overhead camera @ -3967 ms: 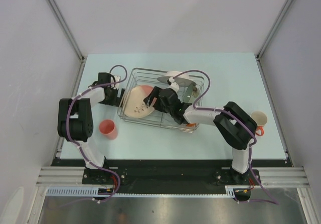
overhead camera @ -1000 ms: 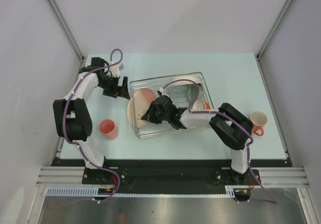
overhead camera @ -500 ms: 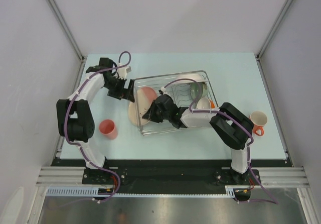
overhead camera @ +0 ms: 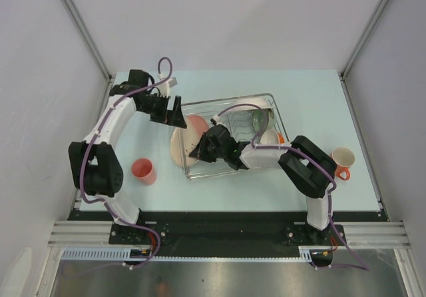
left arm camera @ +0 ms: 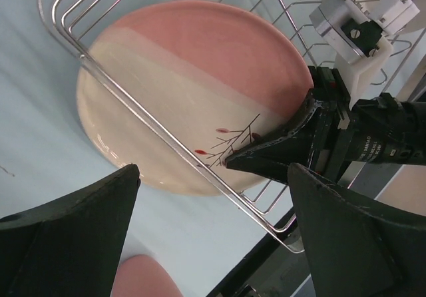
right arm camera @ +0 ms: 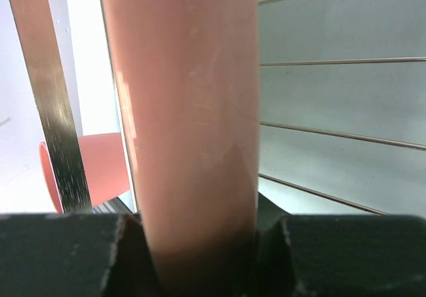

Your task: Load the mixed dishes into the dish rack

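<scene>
The dish rack (overhead camera: 229, 137) lies askew at the table's middle. A large pinkish-white plate (overhead camera: 183, 140) leans in its left end, partly over the rack's left wire rim. My right gripper (overhead camera: 200, 152) is shut on that plate's near edge; the right wrist view shows the plate's pink rim (right arm camera: 193, 144) clamped between the fingers. My left gripper (overhead camera: 174, 114) is open and hovers over the rack's far-left corner, above the plate (left arm camera: 193, 90), holding nothing. A pale green bowl (overhead camera: 261, 118) and a white dish (overhead camera: 269, 137) sit in the rack's right end. A coral-pink cup (overhead camera: 143, 170) stands on the table, left of the rack.
An orange cup with a white inside (overhead camera: 343, 160) stands at the table's right, beside my right arm's elbow. The coral cup also shows in the left wrist view (left arm camera: 143, 277) and in the right wrist view (right arm camera: 100, 170). Grey walls close in the table.
The rack has slid right and turned since four seconds ago. My left gripper has moved from the rack's left rim up over its far-left corner. My right gripper still holds the plate.
</scene>
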`<action>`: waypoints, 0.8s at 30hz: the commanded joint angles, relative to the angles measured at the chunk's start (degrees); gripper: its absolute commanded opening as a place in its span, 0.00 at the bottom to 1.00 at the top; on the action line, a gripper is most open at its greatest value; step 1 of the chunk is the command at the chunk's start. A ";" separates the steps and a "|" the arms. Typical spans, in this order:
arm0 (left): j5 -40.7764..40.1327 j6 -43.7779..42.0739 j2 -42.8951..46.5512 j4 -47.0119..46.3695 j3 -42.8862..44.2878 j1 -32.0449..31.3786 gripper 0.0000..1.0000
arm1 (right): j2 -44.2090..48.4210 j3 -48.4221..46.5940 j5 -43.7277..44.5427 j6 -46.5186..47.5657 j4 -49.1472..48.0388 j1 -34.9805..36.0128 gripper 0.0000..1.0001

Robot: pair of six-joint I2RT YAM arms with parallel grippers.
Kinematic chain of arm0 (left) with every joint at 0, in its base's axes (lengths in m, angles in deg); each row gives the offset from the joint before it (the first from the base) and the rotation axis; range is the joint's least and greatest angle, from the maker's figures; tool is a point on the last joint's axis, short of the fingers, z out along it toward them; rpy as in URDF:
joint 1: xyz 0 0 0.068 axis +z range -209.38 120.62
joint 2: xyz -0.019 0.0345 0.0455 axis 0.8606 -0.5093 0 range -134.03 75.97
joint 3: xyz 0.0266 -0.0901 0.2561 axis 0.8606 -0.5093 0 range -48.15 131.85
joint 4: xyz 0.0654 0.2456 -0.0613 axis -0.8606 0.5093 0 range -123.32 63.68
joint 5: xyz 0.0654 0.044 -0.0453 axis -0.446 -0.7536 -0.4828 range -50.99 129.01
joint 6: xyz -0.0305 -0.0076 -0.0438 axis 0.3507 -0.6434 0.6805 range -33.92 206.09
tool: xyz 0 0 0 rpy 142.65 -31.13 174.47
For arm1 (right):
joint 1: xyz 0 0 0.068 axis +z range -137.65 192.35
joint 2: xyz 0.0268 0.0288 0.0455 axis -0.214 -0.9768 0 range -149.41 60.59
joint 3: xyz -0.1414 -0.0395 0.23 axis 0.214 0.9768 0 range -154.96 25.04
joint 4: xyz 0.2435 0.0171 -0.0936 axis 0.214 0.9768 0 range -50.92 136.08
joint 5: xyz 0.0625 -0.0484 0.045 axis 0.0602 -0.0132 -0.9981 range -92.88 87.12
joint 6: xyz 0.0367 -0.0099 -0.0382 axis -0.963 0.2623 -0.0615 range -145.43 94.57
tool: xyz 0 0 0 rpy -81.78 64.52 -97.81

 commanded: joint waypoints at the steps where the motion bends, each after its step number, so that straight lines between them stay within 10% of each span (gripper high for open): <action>1: -1.80 1.52 -0.28 -4.57 -3.30 -2.26 1.00 | -1.11 0.44 1.95 9.24 6.62 0.13 0.00; 24: -15.70 -0.33 -4.59 -10.91 -11.31 -2.52 1.00 | 12.60 2.19 10.04 19.52 16.55 -4.69 0.00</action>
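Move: The rack's left rail runs nearly under the open left hand, its middle about 10 cm below, 2 cm to the right and 3 cm back. The plate, already pinched by the right hand, is centred some 4 cm right of and 2 cm back from the left hand; the red cup is 12 cm left and 12 cm back. From the right hand the rail is 6 cm left and 3 cm ahead, the plate's middle 4 cm left and 5 cm ahead. Still pinching the plate, the right hand waits briefly, then draws it about 4 cm to the right with a slight lift, the wrist tilting a little. The left hand meanwhile sinks some 8 cm towards the rack's left rail, swinging first a touch right and back, then left, its fingers staying wide open; they come close to the rail, but contact can't be made out. ##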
